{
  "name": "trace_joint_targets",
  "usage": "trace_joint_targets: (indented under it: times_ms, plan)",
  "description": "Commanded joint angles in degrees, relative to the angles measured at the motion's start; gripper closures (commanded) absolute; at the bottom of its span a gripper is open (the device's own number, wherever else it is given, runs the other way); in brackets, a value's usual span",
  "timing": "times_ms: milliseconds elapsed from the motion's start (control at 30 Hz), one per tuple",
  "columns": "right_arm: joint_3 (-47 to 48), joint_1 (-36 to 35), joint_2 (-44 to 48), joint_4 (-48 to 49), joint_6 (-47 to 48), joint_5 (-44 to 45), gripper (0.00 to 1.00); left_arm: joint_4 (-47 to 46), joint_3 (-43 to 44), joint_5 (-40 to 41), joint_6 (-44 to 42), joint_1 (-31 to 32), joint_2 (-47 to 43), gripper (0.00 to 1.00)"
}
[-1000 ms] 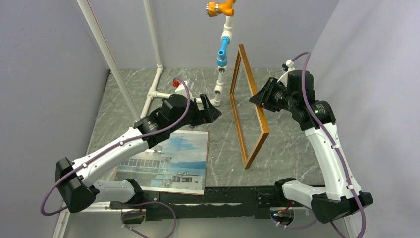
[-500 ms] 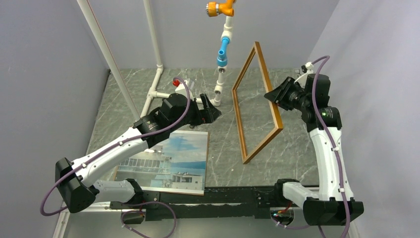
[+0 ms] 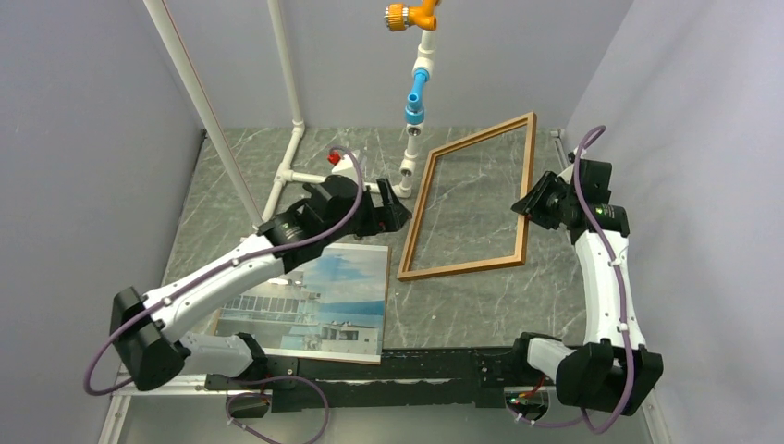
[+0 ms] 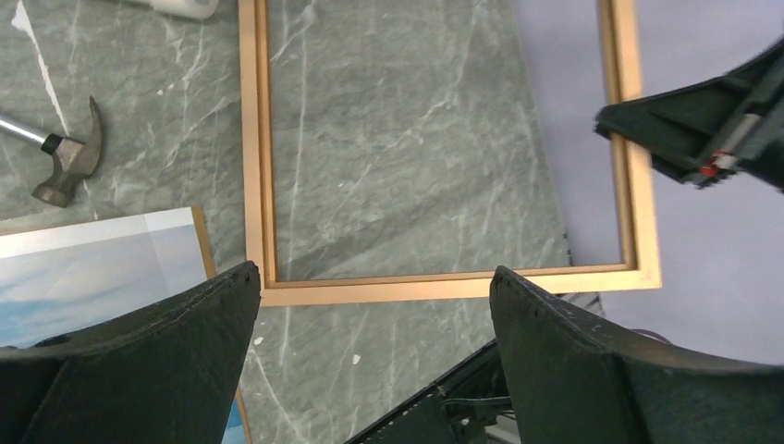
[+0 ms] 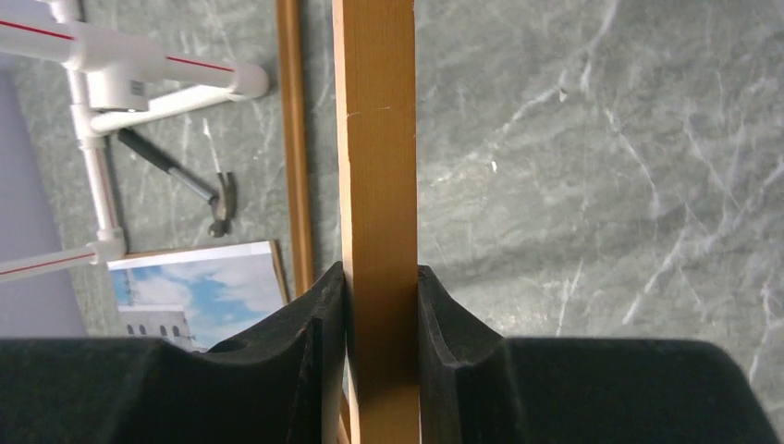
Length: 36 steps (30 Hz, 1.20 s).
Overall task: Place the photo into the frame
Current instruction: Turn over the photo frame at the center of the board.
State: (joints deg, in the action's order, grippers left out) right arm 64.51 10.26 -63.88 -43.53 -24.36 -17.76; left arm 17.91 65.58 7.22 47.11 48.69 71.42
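The frame [image 3: 462,270], thin orange-brown wood, hangs tilted over the right half of the table. My right gripper [image 3: 529,205] is shut on its right rail. In the right wrist view the rail [image 5: 374,139] runs upright between both pads of the gripper [image 5: 381,273]. The photo [image 3: 314,305], a white building under blue sky, lies flat at the near left and shows partly in both wrist views [image 4: 92,268] [image 5: 199,287]. My left gripper [image 3: 399,211] hovers open and holds nothing, just past the photo's far right corner. Its fingertips [image 4: 374,271] look down on the frame's near rail [image 4: 444,285].
A white pipe rig [image 3: 287,171] with blue and orange fittings [image 3: 415,97] stands at the back. A small hammer [image 4: 69,157] lies on the marble beside the frame's left rail. Grey walls close in on both sides. A thin brown board edge [image 4: 199,240] shows along the photo's border.
My right arm has swung the frame from standing edge-on to lying nearly flat and facing up, and has pulled back toward the right wall. The left arm has barely moved.
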Motion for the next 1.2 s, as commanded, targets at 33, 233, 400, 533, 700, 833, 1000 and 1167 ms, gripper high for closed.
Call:
trace_joint_targets:
  times_ms: [33, 233, 400, 533, 700, 833, 1000, 1167]
  plan:
    - [0.79, 0.77, -0.51, -3.31, 3.55, 6.96, 1.00, 0.87, 0.36, -0.80, -1.23, -0.19, 8.06, 0.05]
    - [-3.79, 0.92, -0.09, -0.20, 0.26, 6.98, 1.00, 3.45, 3.05, 0.40, -2.42, -0.20, 23.22, 0.07]
    - [-11.13, 0.89, -0.37, 4.52, -2.37, 9.39, 1.00, 1.81, 4.09, -1.03, -2.19, 0.43, 30.43, 0.12]
    - [-13.21, 0.98, -1.77, 5.46, -2.12, 11.97, 1.00, 1.99, 3.97, 0.10, -1.26, 0.45, 33.02, 0.22]
    - [-13.44, 1.29, -1.93, 5.85, -1.82, 15.36, 1.00, 0.47, 3.65, -0.92, -1.70, 0.57, 34.49, 0.41]
    - [-13.70, 1.35, -2.54, 6.69, -1.56, 16.74, 1.00, -0.82, 4.29, -2.98, -2.08, 1.18, 35.45, 0.54]
    - [-14.83, 1.42, -4.92, 7.74, -0.42, 19.19, 0.94, 3.18, 8.53, -2.95, -2.46, 2.29, 37.16, 0.85]
    - [-16.69, 1.60, -7.73, 9.03, -0.04, 20.41, 0.90, 6.03, 10.67, -3.15, -2.00, 3.14, 37.84, 1.00]
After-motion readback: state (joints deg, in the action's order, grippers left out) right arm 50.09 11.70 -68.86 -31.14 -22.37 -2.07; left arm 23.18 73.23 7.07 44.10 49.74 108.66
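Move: The photo frame stands tilted. For the open left gripper, the stretch of its lowered left bar near the near corner lies about 2 cm ahead, 3 cm right and 24 cm below. The photo's middle is 9 cm back, 17 cm left; the hammer some 11 cm ahead, 9 cm left, both on the board. For the right gripper, which holds the raised right bar, the bar's landing spot is level ahead, 6 cm right and 19 cm down; that left-bar stretch lies 2 cm back, 27 cm left. Bring the left gripper almost straight down, about 23 cm, tipping its fingers steeply downward, onto the frame's left bar beside the near corner; once down, shut the fingers and pinch the bar. Meanwhile keep the right grip on the raised bar and lower it some 10 cm towards the board, easing about 6 cm right and turning slightly clockwise. ##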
